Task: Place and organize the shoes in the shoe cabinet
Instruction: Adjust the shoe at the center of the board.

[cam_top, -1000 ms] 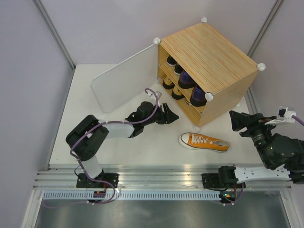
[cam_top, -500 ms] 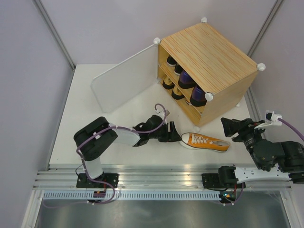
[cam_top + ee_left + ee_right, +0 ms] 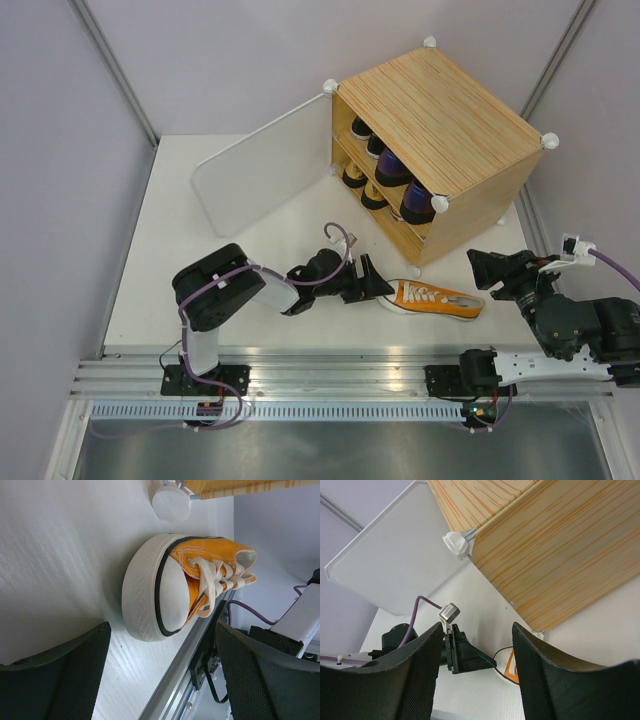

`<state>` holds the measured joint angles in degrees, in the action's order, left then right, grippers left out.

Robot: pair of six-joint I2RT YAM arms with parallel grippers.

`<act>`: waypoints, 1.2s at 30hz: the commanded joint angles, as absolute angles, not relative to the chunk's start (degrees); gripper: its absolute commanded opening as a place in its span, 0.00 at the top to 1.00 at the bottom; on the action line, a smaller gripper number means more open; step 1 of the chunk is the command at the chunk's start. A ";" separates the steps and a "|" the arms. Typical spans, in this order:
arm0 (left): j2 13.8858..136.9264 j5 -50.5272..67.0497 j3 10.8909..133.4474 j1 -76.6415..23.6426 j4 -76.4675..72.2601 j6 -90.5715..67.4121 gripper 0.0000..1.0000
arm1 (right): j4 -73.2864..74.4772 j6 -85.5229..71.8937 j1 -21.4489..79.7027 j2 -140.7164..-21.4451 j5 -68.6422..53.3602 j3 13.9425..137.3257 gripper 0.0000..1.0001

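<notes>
One orange sneaker [image 3: 432, 298] with a white sole lies on the table in front of the shoe cabinet [image 3: 440, 115]. My left gripper [image 3: 378, 283] is open at its toe. In the left wrist view the white toe cap [image 3: 150, 600] sits just ahead of the gap of the left gripper [image 3: 162, 632], touching neither finger. My right gripper [image 3: 481, 272] hovers open and empty by the heel. The cabinet door [image 3: 262, 178] stands open. Inside are black sneakers [image 3: 363, 129] and purple loafers [image 3: 398, 170] on the upper level, and gold pumps [image 3: 372, 197] below.
The right wrist view shows the cabinet's side wall [image 3: 555, 545], a white corner knob [image 3: 456, 544], the open door [image 3: 395, 565] and the left gripper [image 3: 470, 655] low on the table. A metal rail [image 3: 330, 372] runs along the near edge.
My left gripper moved from the cabinet front down and right to the orange sneaker's toe, and its jaws widened. My right gripper swung left towards the heel.
</notes>
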<state>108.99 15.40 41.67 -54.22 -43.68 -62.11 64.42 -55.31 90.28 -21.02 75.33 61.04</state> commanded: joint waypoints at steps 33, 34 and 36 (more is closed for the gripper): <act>116.02 16.61 42.72 -54.31 -45.62 -67.33 0.32 | 66.27 -57.04 90.88 -22.24 74.88 63.99 0.40; 115.75 16.96 41.76 -54.32 -45.79 -67.32 0.32 | 66.36 -57.13 90.88 -22.15 75.06 63.81 0.40; 115.66 17.57 40.61 -54.40 -47.27 -67.94 0.32 | 66.36 -57.48 90.88 -21.89 75.06 63.46 0.41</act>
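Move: The orange shoe's middle lies about 13 cm to the right of the left gripper and 3 cm nearer the base, at nearly its height; the toe faces the open jaws. The cabinet's near foot stands about 8 cm right and 4 cm ahead of the gripper, also about level. The nearest gold shoe is some 22 cm ahead, 2 cm left and 3 cm higher. From the right gripper, the orange shoe is straight below, about 30 cm down and 5 cm left. Bring the left gripper, jaws open, around the orange shoe's toe: ease it about 1 cm back and as much to the right, then sweep it some 3 cm forward and let it come back 1 cm, sinking about 1 cm in all. Narrow the jaws by a fifth as you go, so the fingers straddle the toe, the far one coming up against the white sole. ##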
